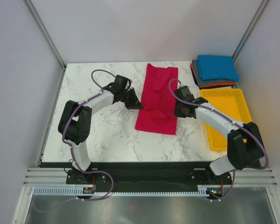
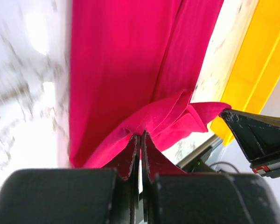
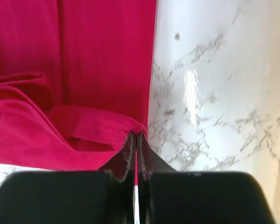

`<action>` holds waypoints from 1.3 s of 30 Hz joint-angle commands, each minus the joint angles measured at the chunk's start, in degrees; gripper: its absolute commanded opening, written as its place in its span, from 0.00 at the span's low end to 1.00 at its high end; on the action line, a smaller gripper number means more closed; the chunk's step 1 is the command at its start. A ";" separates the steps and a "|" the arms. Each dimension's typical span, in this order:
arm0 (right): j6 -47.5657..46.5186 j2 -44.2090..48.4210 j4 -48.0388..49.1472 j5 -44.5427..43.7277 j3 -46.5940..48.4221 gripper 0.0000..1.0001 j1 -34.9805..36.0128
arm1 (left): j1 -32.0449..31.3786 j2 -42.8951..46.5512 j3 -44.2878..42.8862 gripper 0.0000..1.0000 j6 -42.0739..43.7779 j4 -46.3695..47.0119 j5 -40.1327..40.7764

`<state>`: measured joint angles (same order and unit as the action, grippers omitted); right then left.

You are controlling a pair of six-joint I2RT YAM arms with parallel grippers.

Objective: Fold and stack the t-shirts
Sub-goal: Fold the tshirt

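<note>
The crimson-red t-shirt point(image 1: 157, 88) lies as a long narrow strip down the middle of the table, with its middle bunched up. My left gripper point(image 1: 138, 106) is shut on the shirt's left edge about halfway along; the left wrist view shows the cloth point(image 2: 116, 60) pinched at the fingertips point(image 2: 141, 136) and pulled into folds. My right gripper point(image 1: 176, 111) is shut on the right edge opposite; in the right wrist view a hemmed fold of red cloth point(image 3: 84, 56) sits in the tips point(image 3: 136, 136). At the back right corner is a stack of folded t-shirts: blue point(image 1: 218, 66) over dark grey point(image 1: 209, 83) and orange point(image 1: 220, 86).
A yellow plastic tray point(image 1: 240, 103) sits along the table's right edge, just beyond my right arm, and it shows in the left wrist view point(image 2: 252, 60). White marble tabletop point(image 1: 107, 135) lies bare to the left of and in front of the shirt. Grey walls close in the sides.
</note>
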<state>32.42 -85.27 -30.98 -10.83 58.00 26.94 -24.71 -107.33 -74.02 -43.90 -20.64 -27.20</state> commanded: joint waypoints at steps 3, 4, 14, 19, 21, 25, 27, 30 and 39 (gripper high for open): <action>-7.72 -5.77 3.03 8.01 8.09 0.00 -4.96 | 3.00 -7.70 -12.27 0.02 6.18 -1.86 -5.22; -7.90 -7.87 3.38 9.15 9.75 0.00 -5.84 | 3.00 -8.85 -14.20 0.02 7.15 -1.86 -5.84; -7.82 -16.94 6.46 13.29 16.71 0.00 -10.15 | 5.20 -20.37 -29.94 0.02 7.16 -4.93 -6.37; -7.55 -19.40 6.55 14.17 18.90 0.00 -11.20 | 5.90 -23.45 -33.90 0.02 6.64 -4.93 -5.93; -7.38 -20.80 6.64 14.26 19.34 0.00 -11.82 | 6.34 -25.12 -35.14 0.02 6.37 -5.11 -6.28; -6.85 -23.09 6.55 15.05 20.75 0.00 -13.23 | 7.04 -27.75 -37.77 0.03 6.28 -5.20 -6.72; -6.85 -24.14 6.46 15.31 21.28 0.01 -13.84 | 7.22 -29.16 -38.83 0.03 6.46 -5.20 -7.69; -6.41 -25.03 6.37 16.01 22.16 0.01 -14.63 | 7.39 -30.57 -40.85 0.07 7.07 -5.20 -9.35; -6.76 -29.85 5.67 19.35 29.09 0.05 -17.27 | 10.46 -27.06 -39.98 0.26 9.53 -5.37 -5.59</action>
<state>25.67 -113.32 -25.93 6.52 82.72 10.85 -16.58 -138.34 -113.54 -37.28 -26.39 -34.33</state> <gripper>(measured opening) 0.055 0.240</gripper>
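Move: About 15 cm ahead of the left hand and roughly 8 cm below it lies the strip of t-shirt the held hem is going to; the right hand has its side of that strip some 14 cm ahead, 2 cm to its right and 8 cm below. From the right hand, the shirt's far end is about 42 cm ahead and 5 cm left, the near fold 5 cm back and 10 cm left, and the yellow bin 4 cm ahead, 27 cm right. Carrying the already pinched hem forward over the shirt, both hands travel together towards its far end, some 15 cm each, quick at first and then slowing. The left rises slightly, then sinks to about 3 cm below its start and parts its fingers; the right sinks about 4 cm, lifts a little at the last and keeps its pinch, rolling some 10 degrees left side up. ##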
